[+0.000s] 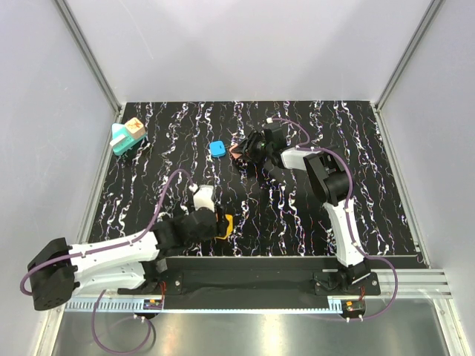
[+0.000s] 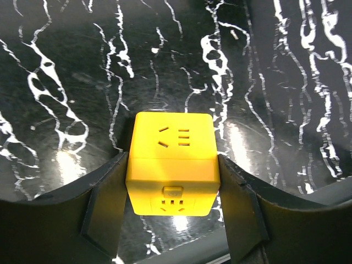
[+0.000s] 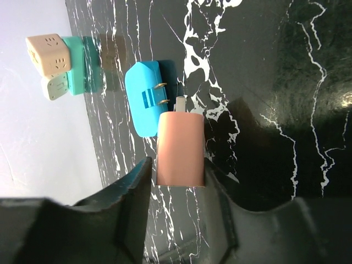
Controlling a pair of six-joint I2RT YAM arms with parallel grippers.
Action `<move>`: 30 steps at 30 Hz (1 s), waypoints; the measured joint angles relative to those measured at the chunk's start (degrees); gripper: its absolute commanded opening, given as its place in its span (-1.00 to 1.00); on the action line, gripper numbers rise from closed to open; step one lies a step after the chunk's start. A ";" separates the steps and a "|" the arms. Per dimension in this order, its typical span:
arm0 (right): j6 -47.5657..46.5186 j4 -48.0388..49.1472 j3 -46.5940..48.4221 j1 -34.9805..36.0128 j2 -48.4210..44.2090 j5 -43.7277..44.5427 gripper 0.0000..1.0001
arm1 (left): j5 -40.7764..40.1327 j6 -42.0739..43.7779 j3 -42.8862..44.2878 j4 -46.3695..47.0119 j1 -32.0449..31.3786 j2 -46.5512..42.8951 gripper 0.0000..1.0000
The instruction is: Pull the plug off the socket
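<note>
The tan plug (image 1: 134, 128) sits on the teal socket (image 1: 122, 144) in the far left corner of the mat; the right wrist view shows the plug (image 3: 48, 54) and socket (image 3: 75, 65) at upper left. Both grippers are far from them. My left gripper (image 2: 172, 187) is shut on a yellow cube (image 2: 171, 159), both fingers pressed to its sides. In the overhead view the left gripper (image 1: 219, 222) is low near the front edge. My right gripper (image 3: 177, 165) straddles a salmon block (image 3: 180, 148), a thin gap showing at the left finger.
A bright-blue block (image 1: 217, 149) with metal prongs lies just left of the salmon block (image 1: 236, 153). A pale block (image 3: 55, 87) sits beside the plug. Grey walls close in the mat's left and right edges.
</note>
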 measured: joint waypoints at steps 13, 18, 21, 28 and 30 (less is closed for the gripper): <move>1.66 2.01 0.61 0.17 -0.02 -2.62 0.75 | -1.66 -6.01 -1.07 -5.16 -6.32 0.00 0.57; -0.87 -1.68 0.79 0.33 -1.36 -2.27 0.81 | -2.23 -6.29 -0.39 -7.23 -6.49 0.35 0.60; -4.83 -7.30 1.09 0.37 -3.17 -1.07 0.84 | -3.65 -6.23 1.38 -10.25 -6.49 -0.66 0.65; -15.54 -18.62 3.19 0.39 -5.68 1.81 0.92 | -6.56 -5.03 5.22 -17.03 -4.79 -11.93 0.73; -18.12 -21.29 3.10 0.39 -6.80 3.61 0.92 | -6.97 -4.22 6.12 -18.80 -3.41 -15.26 0.77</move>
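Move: The left hand still holds the yellow socket, its middle about 1 cm below the hand point. From there the pink plug lies some 31 cm ahead and 2 cm right, and the blue adapter some 32 cm ahead and 4 cm left. The right hand still has the pink plug at its tips, about 1 cm ahead, 1 cm left and 1 cm down; from this hand the blue adapter lies roughly 7 cm left, 1 cm ahead and 2 cm below. Back about 3 cm and down 2 cm goes the left hand with the yellow socket, its fingers spreading to let go, then it climbs about 8 cm, drifting left and slightly forward, clear of the socket. The right hand opens wide off the pink plug, lifts slightly, then backs off right and back a few centimetres, rolling its left side down. ##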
